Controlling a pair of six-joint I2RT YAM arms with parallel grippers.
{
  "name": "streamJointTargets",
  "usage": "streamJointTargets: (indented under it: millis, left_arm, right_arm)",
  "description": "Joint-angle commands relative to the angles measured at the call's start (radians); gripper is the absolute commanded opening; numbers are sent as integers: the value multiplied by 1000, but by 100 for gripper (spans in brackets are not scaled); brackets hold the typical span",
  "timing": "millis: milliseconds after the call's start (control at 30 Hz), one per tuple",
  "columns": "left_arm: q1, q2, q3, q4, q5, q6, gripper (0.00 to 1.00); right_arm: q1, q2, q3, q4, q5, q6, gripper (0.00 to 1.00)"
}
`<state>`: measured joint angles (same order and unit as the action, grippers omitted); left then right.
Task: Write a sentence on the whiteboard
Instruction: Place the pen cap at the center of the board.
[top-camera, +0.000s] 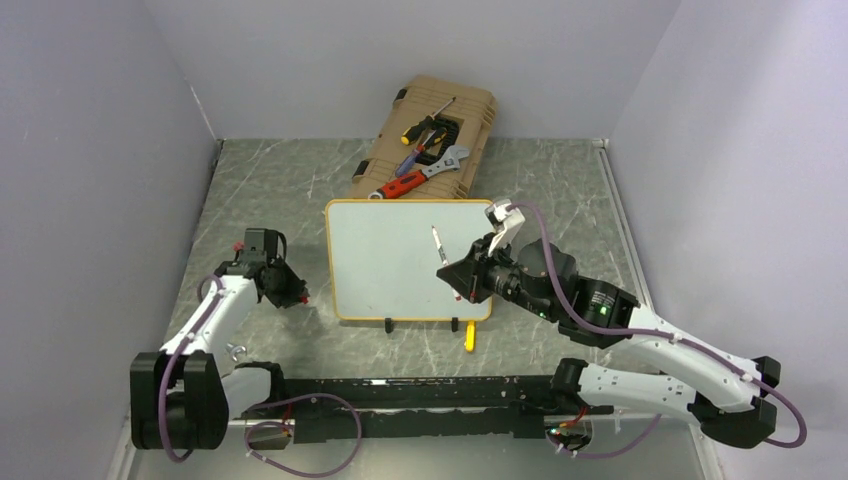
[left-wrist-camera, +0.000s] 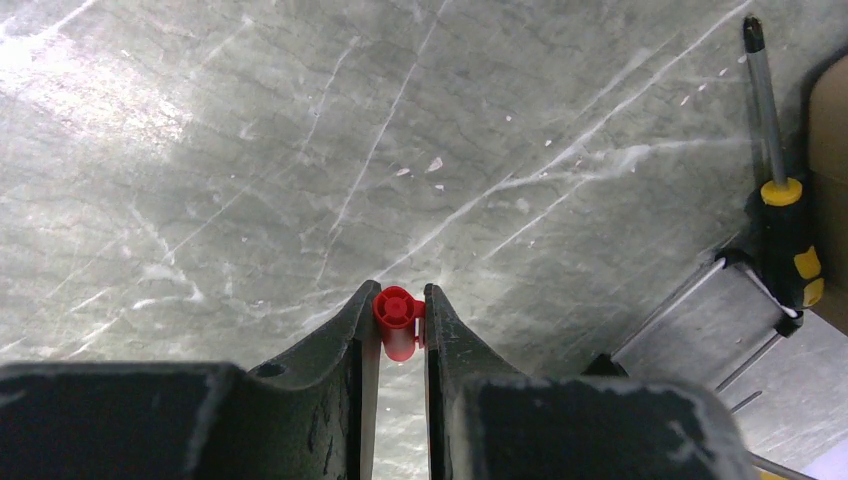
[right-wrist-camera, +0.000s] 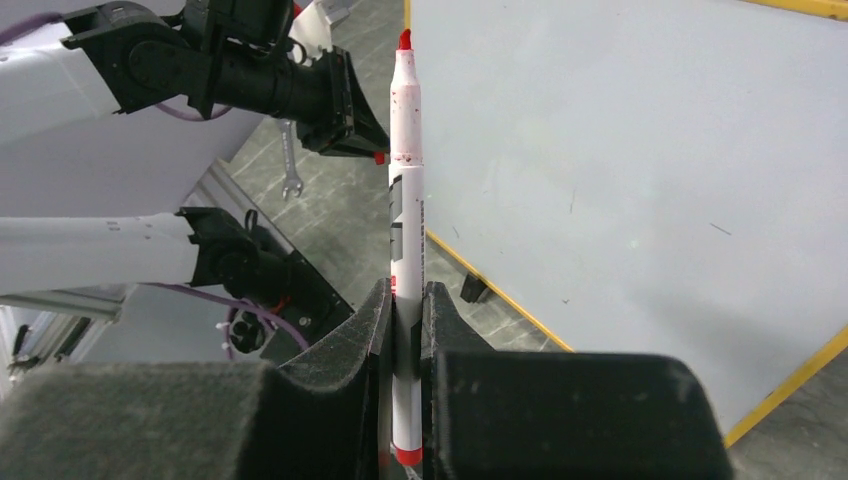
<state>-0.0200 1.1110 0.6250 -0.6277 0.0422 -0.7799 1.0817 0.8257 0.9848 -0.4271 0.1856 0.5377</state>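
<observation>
The whiteboard (top-camera: 400, 262) lies flat in the middle of the table, white with a thin yellow frame (right-wrist-camera: 500, 295) and two black feet at its near edge. Its face (right-wrist-camera: 650, 170) is blank; no sentence shows on it. My right gripper (top-camera: 462, 282) is shut on a white marker (right-wrist-camera: 405, 190) whose bare red tip points out over the board's right part (top-camera: 438, 245). The left gripper (top-camera: 298, 296) hangs left of the board, shut on the marker's red cap (left-wrist-camera: 397, 318).
A tan tool case (top-camera: 430, 135) with screwdrivers, a wrench and a red-handled tool lies behind the board. A yellow object (top-camera: 470, 337) lies by the board's near edge. A small spanner (top-camera: 237, 350) rests by the left arm's base. Grey walls close three sides.
</observation>
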Motion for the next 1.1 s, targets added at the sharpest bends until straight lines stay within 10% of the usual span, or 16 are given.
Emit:
streamJointTargets:
  millis: [0,800,1067]
  left_arm:
    - [8,24,-12,75,24,-2,4]
    - [83,-94,71,-38,82,37,78]
    - [84,-168,308,-223,28,201,84]
  right_arm:
    - [4,11,45,-2,42,-37,0]
    - [4,-28,42,-31,45,-6,0]
    - [4,-70,27,-67,63,29,0]
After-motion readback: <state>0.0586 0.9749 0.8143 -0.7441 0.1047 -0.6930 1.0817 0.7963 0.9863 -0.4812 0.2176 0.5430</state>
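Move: The left hand holds the red pen cap low over bare table; the spot it goes to is almost straight below, about 4 cm down and within 1 cm ahead and to the right. From that hand the whiteboard's middle is some 24 cm right and 7 cm ahead, and the wrench about 17 cm left and 12 cm back. For the right hand, holding the uncapped marker high, the spot lies roughly 30 cm left, 7 cm ahead and 29 cm below. Down the last 2 cm goes the left hand, nearly straight, setting the pen cap onto the bare table beside the whiteboard; its fingers open wide on the way and while it pauses low. Clear of the cap, it then rises some 10 cm, easing slightly forward, with the fingertips tilting about 10 degrees outward. ##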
